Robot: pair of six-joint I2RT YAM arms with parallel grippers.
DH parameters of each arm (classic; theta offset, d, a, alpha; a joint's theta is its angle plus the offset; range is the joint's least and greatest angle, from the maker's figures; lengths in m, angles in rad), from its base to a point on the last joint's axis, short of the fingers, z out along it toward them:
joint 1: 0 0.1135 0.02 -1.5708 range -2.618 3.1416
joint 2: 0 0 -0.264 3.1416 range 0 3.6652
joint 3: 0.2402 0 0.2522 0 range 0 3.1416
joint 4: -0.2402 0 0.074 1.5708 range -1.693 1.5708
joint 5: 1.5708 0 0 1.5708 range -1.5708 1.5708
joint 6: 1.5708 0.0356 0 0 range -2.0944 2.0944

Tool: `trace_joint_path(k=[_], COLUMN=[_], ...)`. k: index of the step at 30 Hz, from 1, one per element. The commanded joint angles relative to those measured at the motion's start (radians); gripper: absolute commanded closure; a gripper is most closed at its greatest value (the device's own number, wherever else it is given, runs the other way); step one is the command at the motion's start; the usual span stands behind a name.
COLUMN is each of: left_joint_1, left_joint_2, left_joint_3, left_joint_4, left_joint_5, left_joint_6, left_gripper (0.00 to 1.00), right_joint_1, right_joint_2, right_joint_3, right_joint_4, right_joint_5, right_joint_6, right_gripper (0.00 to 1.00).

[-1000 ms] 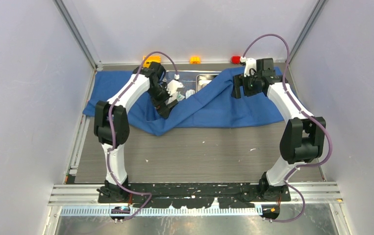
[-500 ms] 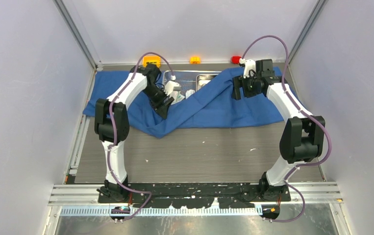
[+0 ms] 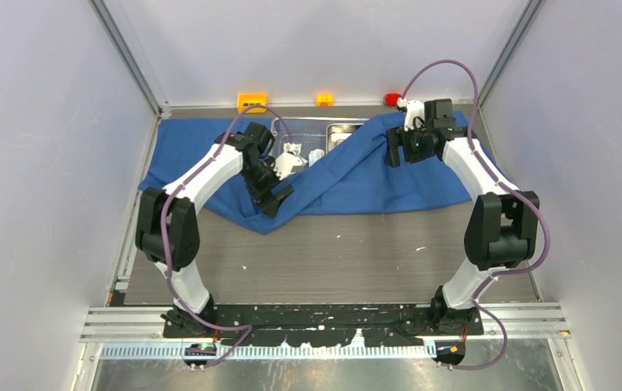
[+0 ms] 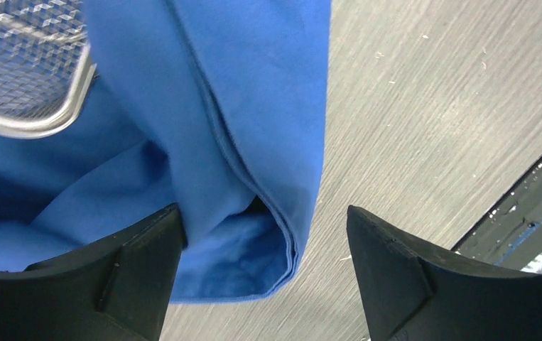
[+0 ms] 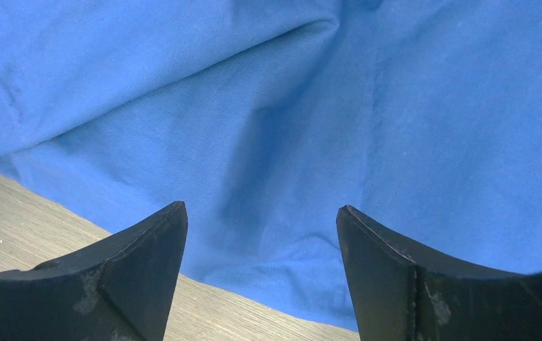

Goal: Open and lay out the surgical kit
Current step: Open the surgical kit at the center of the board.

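Note:
The surgical kit's blue cloth wrap (image 3: 389, 175) lies across the far half of the table, with one flap folded diagonally over the middle. A steel mesh tray (image 3: 311, 124) and a smaller steel pan (image 3: 341, 130) show in the opening behind the fold. My left gripper (image 3: 272, 198) is open low over the flap's near corner. In the left wrist view that folded corner (image 4: 253, 241) lies below the gap between the fingers of the left gripper (image 4: 262, 213), not pinched, with the mesh tray (image 4: 33, 128) at upper left. My right gripper (image 3: 392, 153) hangs open above the cloth (image 5: 367, 106), holding nothing (image 5: 261, 207).
Small orange (image 3: 252, 101), yellow (image 3: 324, 99) and red (image 3: 391, 98) blocks stand along the back wall. Grey walls close in both sides. Bare wood-grain table (image 3: 332, 261) runs from the cloth to the black base rail (image 3: 324, 314).
My left arm swung its elbow out to the left and the gripper came nearer, to the flap's near corner. Its jaws narrowed, then widened again. The right arm has stayed put.

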Motion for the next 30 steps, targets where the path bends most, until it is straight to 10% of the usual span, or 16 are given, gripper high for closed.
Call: trace_joint_path(k=[1,23,30], left_joint_1=[0.007,-0.053,-0.073], left_joint_2=[-0.108,-0.015,0.020], left_joint_3=[-0.016,-0.065,-0.017], left_joint_4=[0.098,0.061,0.028], left_joint_5=[-0.071,-0.075,0.038], left_joint_6=[-0.081,-0.057,-0.077], left_gripper=[0.14,0.31,0.70], right_joint_1=[-0.001,-0.001,-0.001], right_joint_2=[0.007,-0.003,0.014], right_joint_3=[0.047,0.020,0.062], right_joint_4=[0.008,0.008,-0.018], right_joint_5=[-0.025,-0.029,-0.048], right_joint_6=[0.005,0.010,0.015], right_gripper=[0.19,0.19,0.19])
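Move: Just below the left hand lies the near-left corner fold of the blue cloth, about 2 cm back, 1 cm right and 3 cm lower. The wire mesh tray is some 13 cm ahead of that hand and 5 cm to its right; the steel tray sits about 16 cm ahead and 16 cm right, both roughly 5 cm lower. From the idle right hand, the corner fold is around 30 cm left, 17 cm back and 8 cm below. Lifting first by about 4 cm, the left hand tips its fingers slightly outward, then turns back down some 6 cm onto the blue cloth's near-left corner fold, ending a little lower and nearer the base than it began. The fingers narrow from wide open to about half, one on each side of the hem. ##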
